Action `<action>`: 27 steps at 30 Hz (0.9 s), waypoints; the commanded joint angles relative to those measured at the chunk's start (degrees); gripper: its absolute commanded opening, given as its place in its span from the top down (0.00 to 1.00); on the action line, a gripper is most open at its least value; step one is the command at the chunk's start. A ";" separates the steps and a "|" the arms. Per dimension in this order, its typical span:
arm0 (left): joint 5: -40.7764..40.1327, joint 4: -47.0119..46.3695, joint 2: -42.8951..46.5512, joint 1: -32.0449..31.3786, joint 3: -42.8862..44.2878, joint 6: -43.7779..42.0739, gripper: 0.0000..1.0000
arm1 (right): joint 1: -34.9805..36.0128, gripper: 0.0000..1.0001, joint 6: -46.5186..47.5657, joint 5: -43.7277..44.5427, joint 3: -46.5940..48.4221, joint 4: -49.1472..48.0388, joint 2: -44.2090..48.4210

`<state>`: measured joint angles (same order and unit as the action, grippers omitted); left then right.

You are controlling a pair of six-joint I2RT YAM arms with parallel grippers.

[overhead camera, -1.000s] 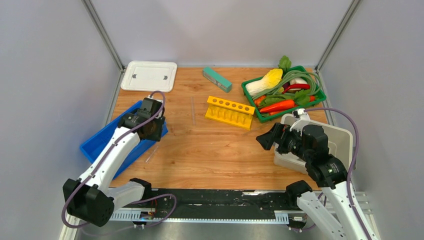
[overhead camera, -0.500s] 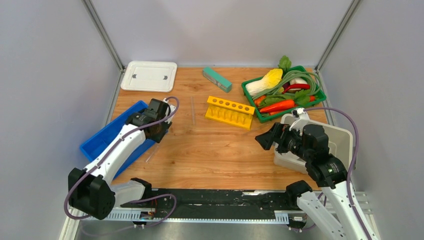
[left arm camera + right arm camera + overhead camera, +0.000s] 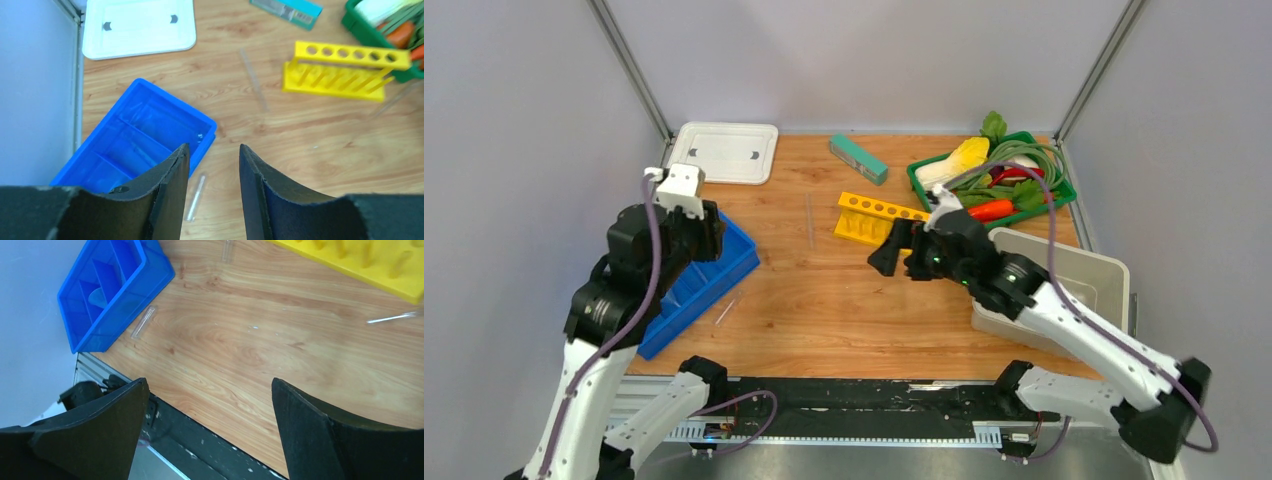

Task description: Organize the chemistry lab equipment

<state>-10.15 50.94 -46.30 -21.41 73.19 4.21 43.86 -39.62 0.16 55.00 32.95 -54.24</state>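
Note:
A short glass tube [image 3: 727, 310] [image 3: 196, 196] [image 3: 143, 321] lies on the wood beside the blue divided bin [image 3: 714, 272] [image 3: 145, 125] [image 3: 112, 287]. A long glass tube [image 3: 810, 220] [image 3: 254, 80] lies left of the yellow holed rack [image 3: 872, 218] [image 3: 345, 62] [image 3: 370, 265]. A thin glass rod [image 3: 392, 317] rests in front of the rack. My left gripper [image 3: 707, 232] [image 3: 214, 150] hangs open and empty, high above the bin's far end. My right gripper [image 3: 889, 250] [image 3: 210, 385] stands wide open and empty over the table's middle, just in front of the rack.
At the back left lies a white lid [image 3: 722, 152] [image 3: 137, 25]. A teal block [image 3: 858, 158] sits at the back centre, and a green basket of toy vegetables [image 3: 1064, 190] at the back right. A grey tub [image 3: 1114, 285] stands near the right edge.
My left arm has risen above the blue bin. My right arm has swung left from the grey tub to the table's middle.

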 commanded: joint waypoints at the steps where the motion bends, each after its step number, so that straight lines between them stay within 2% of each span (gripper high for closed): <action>1: 1.97 0.23 5.85 -0.30 -1.54 10.45 0.51 | 6.84 0.05 -10.38 10.73 6.95 -7.88 -12.88; 4: 3.83 -2.51 11.13 -0.30 -5.33 12.66 0.51 | 9.22 0.07 -11.10 6.54 8.71 -17.26 -22.63; 6: 1.55 -0.94 13.16 -0.21 -5.08 13.10 0.51 | 10.63 0.11 -10.75 1.09 9.42 -26.32 -28.88; 8: -1.09 1.34 15.18 -0.30 -3.94 13.11 0.51 | 12.39 0.18 -11.18 -1.29 11.08 -32.40 -33.89; 10: -2.76 2.58 17.11 -0.30 -3.14 12.93 0.51 | 14.06 0.19 -11.10 -2.18 13.89 -37.23 -39.51; 12: -3.12 3.20 19.05 -0.30 -2.61 12.84 0.51 | 15.20 0.18 -12.14 -2.36 17.84 -36.56 -44.87; 16: -4.78 3.82 22.48 -0.30 -1.74 13.81 0.51 | 16.43 0.18 -21.70 -0.16 24.17 -30.69 -53.67; 20: -6.37 4.96 24.07 -0.21 -0.59 14.42 0.51 | 18.10 0.24 -26.82 5.54 29.44 -25.50 -59.48; 27: -6.02 5.23 24.94 -0.21 -0.24 14.86 0.51 | 18.46 0.29 -33.85 2.12 41.40 -17.06 -69.76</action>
<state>-15.77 55.79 -21.80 -21.41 71.96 18.02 62.04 -67.31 2.35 90.32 10.81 -120.09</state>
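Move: Low beside the blue tray's near right side lies the small test tube, about 37 cm left of the open right hand, 6 cm farther out and some 21 cm below. The tray's middle is roughly 11 cm left of the tube and 5 cm farther out; a thin glass rod lies about 25 cm ahead of the right hand and 20 cm to its left. From the left hand the tube is about 4 cm ahead, 2 cm left and 31 cm down. Sweeping left across the open table in front of the yellow rack, the right hand travels about 30 cm towards the test tube, sinking some 13 cm and edging forward, while its fingers tip down about 20 degrees and narrow partway, still open and empty. The empty left hand clears out of the way, drawing back 10 cm, then also left and up, its fingertips tilting upward. ##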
